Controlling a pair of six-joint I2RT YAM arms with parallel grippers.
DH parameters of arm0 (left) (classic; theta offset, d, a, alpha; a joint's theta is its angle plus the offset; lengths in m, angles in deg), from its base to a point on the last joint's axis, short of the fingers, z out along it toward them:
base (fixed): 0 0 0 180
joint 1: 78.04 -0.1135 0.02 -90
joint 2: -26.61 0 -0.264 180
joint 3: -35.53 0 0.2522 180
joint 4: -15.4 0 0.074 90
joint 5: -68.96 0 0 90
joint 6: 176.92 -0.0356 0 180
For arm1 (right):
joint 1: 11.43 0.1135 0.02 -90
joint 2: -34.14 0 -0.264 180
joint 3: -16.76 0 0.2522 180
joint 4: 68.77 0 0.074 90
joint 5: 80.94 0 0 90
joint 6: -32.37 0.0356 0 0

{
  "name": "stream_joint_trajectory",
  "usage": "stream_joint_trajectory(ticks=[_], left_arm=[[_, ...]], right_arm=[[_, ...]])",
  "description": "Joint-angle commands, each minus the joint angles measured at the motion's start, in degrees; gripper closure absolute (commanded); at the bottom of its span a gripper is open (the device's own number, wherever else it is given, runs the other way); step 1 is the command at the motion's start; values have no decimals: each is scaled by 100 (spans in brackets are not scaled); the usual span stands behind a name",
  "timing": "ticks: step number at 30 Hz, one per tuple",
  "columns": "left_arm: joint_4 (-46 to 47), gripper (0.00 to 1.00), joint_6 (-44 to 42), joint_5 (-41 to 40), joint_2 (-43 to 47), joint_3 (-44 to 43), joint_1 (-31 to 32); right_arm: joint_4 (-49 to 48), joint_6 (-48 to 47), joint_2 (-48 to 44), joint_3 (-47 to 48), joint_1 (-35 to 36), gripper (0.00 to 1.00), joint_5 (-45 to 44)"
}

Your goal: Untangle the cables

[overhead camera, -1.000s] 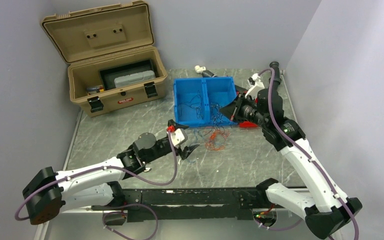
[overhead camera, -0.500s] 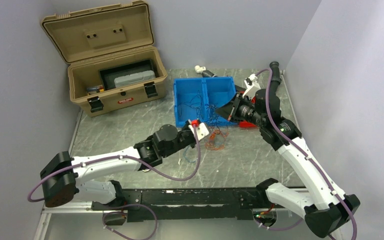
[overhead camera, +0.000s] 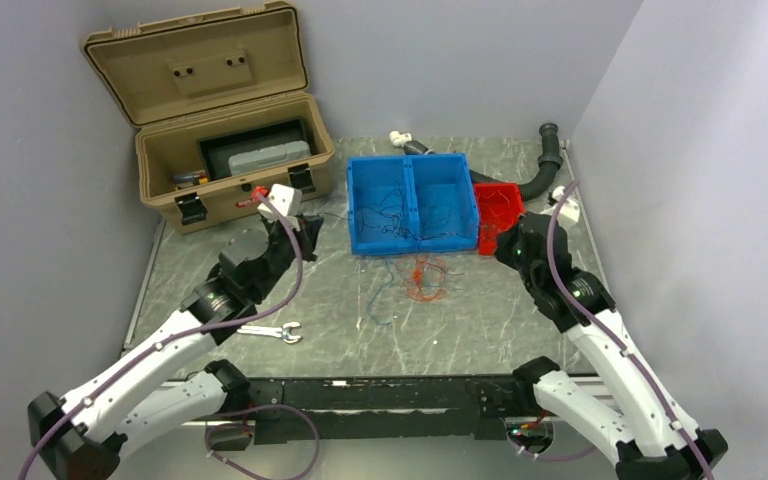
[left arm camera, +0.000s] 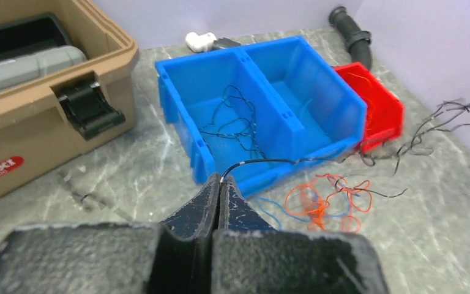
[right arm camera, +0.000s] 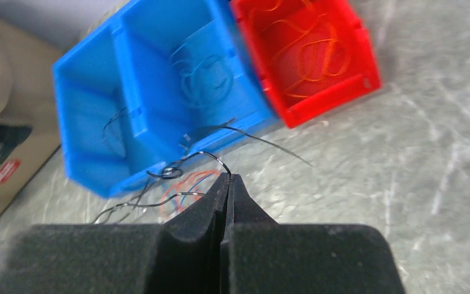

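Observation:
A loose tangle of orange and blue cables (overhead camera: 428, 278) lies on the table just in front of the blue bin (overhead camera: 412, 160). My left gripper (left arm camera: 220, 179) is shut on the end of a thin black cable (left arm camera: 263, 162) that runs right across the bin's front. From above, the left gripper (overhead camera: 312, 224) sits beside the tan case. My right gripper (right arm camera: 228, 176) is shut on another part of a black cable (right arm camera: 205, 154), near the red bin (right arm camera: 306, 55). Seen from above, the right gripper (overhead camera: 505, 243) is by the red bin's front corner. The orange and blue cables (left arm camera: 318, 199) lie between the two grippers.
The blue bin holds black strands in its left half (right arm camera: 113, 122) and blue ones in its right half (right arm camera: 202, 73). Orange strands fill the red bin (overhead camera: 498, 205). An open tan case (overhead camera: 230, 150) stands back left. A metal tool (overhead camera: 270, 331) lies near the left arm. A black hose (overhead camera: 545, 165) runs back right.
My left gripper closed at the pile and pulled back left toward the tan case with a black cable. My right arm drew back from over the blue bin, uncovering the red bin.

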Motion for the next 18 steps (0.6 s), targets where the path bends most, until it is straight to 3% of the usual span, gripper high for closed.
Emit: stream_joint_trajectory(ticks=[1,10,11,13,16,18], left_arm=[[-1108,100,679,162,328,-332,-28],[-2061,100,861,-661,479,-788,-28],[-2018,100,804,-568,511,-834,-28],[-1726,100,584,-50,587,-819,-29],[-1692,100,524,322,617,-946,-34],[-1793,100,401,431,587,-1105,-31]], right_arm=[[265,276,-489,-202,-93,100,-1331],[175,16,-1188,-418,-113,100,-1599],[4,-282,-1252,-467,-110,95,-1351],[-369,-1008,-1343,-536,-111,65,-249],[-715,-1508,-1404,-647,-113,61,827],[-905,-1722,-1375,-728,-112,44,1395]])
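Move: The orange-and-blue cable tangle lies on the table some 6 cm ahead of the left gripper, 21 cm to its right and 27 cm below; both grippers hold the black cable strung above it. From the right gripper that tangle is about 8 cm ahead, 13 cm left and 23 cm down. The blue box stands roughly 17 cm beyond the tangle and 2 cm left of it; the red box is about 22 cm ahead of the right gripper, 4 cm to its right, 20 cm below. Sweep the right gripper about 6 cm to the right and some 2.5 cm back, turning it clockwise about 15 degrees, then open its fingers to let go of the black cable while swinging back left about 3 cm. Keep the left gripper shut on its end, easing it about 3 cm back and 2 cm left, away from the tangle, as it tips slightly down. ##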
